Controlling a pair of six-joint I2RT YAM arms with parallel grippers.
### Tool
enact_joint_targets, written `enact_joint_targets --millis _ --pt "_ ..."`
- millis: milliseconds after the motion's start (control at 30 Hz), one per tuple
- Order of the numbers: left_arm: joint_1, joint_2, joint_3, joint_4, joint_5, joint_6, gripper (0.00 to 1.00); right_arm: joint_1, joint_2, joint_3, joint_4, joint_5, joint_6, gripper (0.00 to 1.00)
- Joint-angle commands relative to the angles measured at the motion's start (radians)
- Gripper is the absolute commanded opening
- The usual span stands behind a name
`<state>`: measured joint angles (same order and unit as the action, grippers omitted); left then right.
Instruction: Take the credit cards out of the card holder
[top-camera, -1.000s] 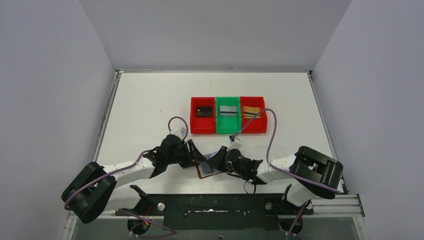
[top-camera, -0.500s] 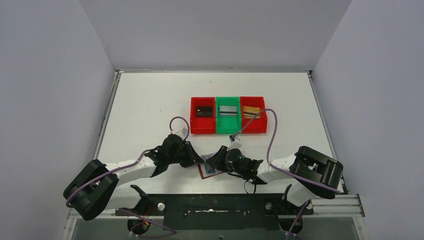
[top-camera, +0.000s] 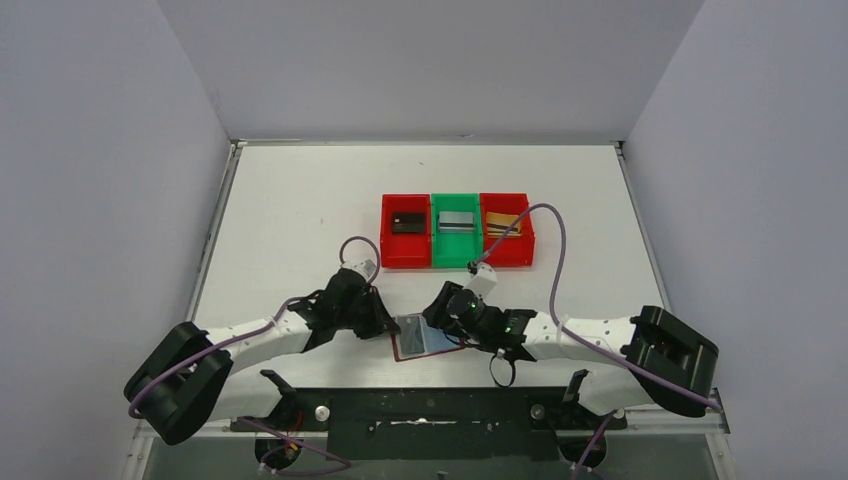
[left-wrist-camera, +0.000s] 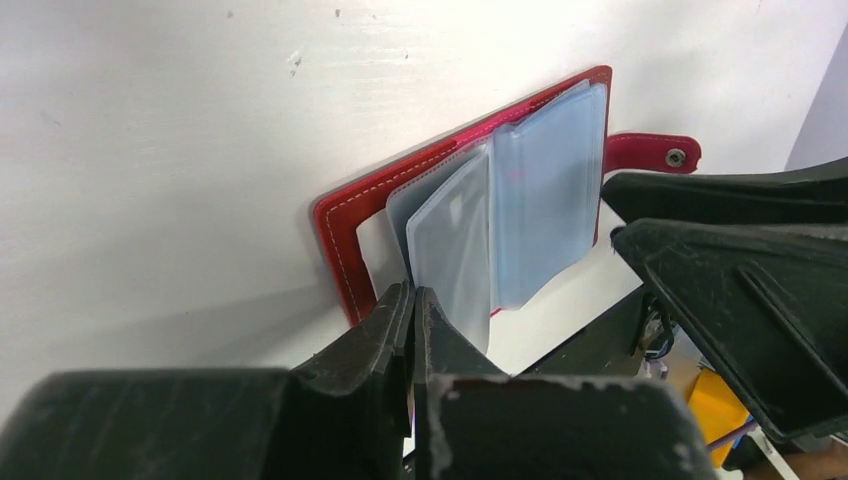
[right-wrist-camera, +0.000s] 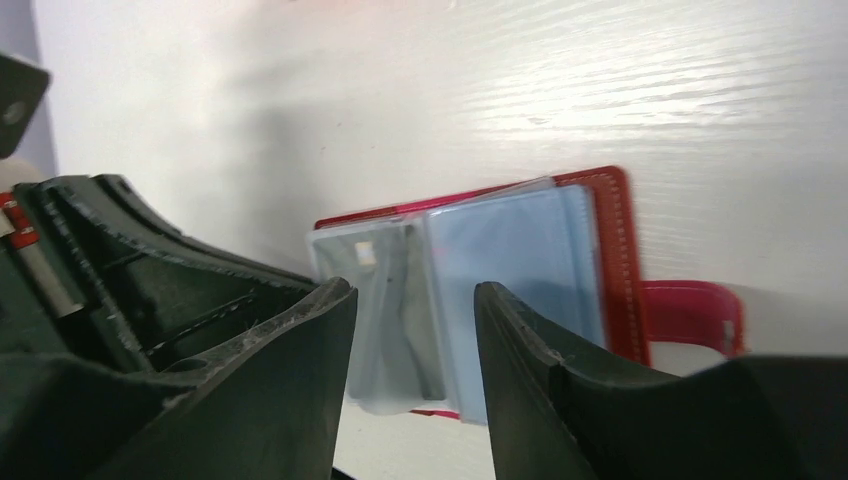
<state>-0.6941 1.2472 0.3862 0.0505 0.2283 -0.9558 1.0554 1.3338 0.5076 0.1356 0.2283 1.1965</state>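
The dark red card holder (top-camera: 428, 340) lies open near the table's front edge, its clear sleeves fanned out (left-wrist-camera: 545, 190). My left gripper (left-wrist-camera: 412, 293) is shut, its tips pinching the near edge of a raised sleeve at the holder's left side (top-camera: 393, 327). One sleeve holds a silver-grey card with a chip (right-wrist-camera: 385, 300). My right gripper (right-wrist-camera: 415, 295) is open just above the sleeves with nothing between its fingers, at the holder's upper right in the top view (top-camera: 438, 312). The red clasp tab (left-wrist-camera: 650, 152) sticks out on the right.
Three bins stand side by side at mid-table: a red bin (top-camera: 388, 245) with a black card (top-camera: 406, 222), a green bin (top-camera: 456, 258) with a silver card (top-camera: 458, 221), and a red bin (top-camera: 527, 240) with gold-tan cards (top-camera: 500, 222). The table's front edge is just in front of the holder.
My left gripper has shut on the sleeve's edge. My right gripper has opened and lifted back off the holder, its arm swinging right, so more of the holder shows.
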Motion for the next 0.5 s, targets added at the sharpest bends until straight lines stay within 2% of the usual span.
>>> enact_joint_targets --millis 0,67,167,300,467 --pt "0.005 -0.016 0.088 -0.068 -0.011 0.073 0.00 0.007 0.002 0.093 -0.312 0.170 -0.015 0.49" --pt "0.005 0.002 0.112 -0.081 0.004 0.090 0.02 0.006 0.028 0.107 -0.336 0.166 -0.029 0.51" --pt "0.004 0.031 0.148 -0.088 0.034 0.110 0.16 0.006 0.067 0.116 -0.337 0.145 -0.033 0.51" --pt "0.002 0.045 0.191 -0.106 0.055 0.115 0.28 0.014 0.112 0.123 -0.326 0.123 -0.011 0.50" --pt "-0.009 0.029 0.215 -0.077 0.102 0.107 0.36 0.028 0.121 0.103 -0.285 0.102 0.025 0.49"
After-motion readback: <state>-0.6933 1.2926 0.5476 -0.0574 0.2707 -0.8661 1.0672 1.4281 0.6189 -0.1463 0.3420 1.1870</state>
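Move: The left gripper, shut at the left edge of the card holder's clear pocket, has the pocket's middle some 3 cm to its right, about 1 cm back and 2 cm below. The blue pages it flanks lie roughly 10 cm to this hand's right and 2 cm back. From the half-open right gripper the blue pages' middle is about 3 cm right, 2 cm back and 5 cm down; the clear pocket is 4 cm left, 2 cm back; the red strap, 9 cm right and 3 cm back. Bring the right gripper down and to the right, about 3 cm each way, rolling its left side down some 15 degrees and keeping it half open, so the tips straddle the blue pages with one finger at their outer edge; then hold there. Meanwhile open the left gripper about a third to free the clear pocket's edge, and raise it about 3 cm while easing right and forward. ##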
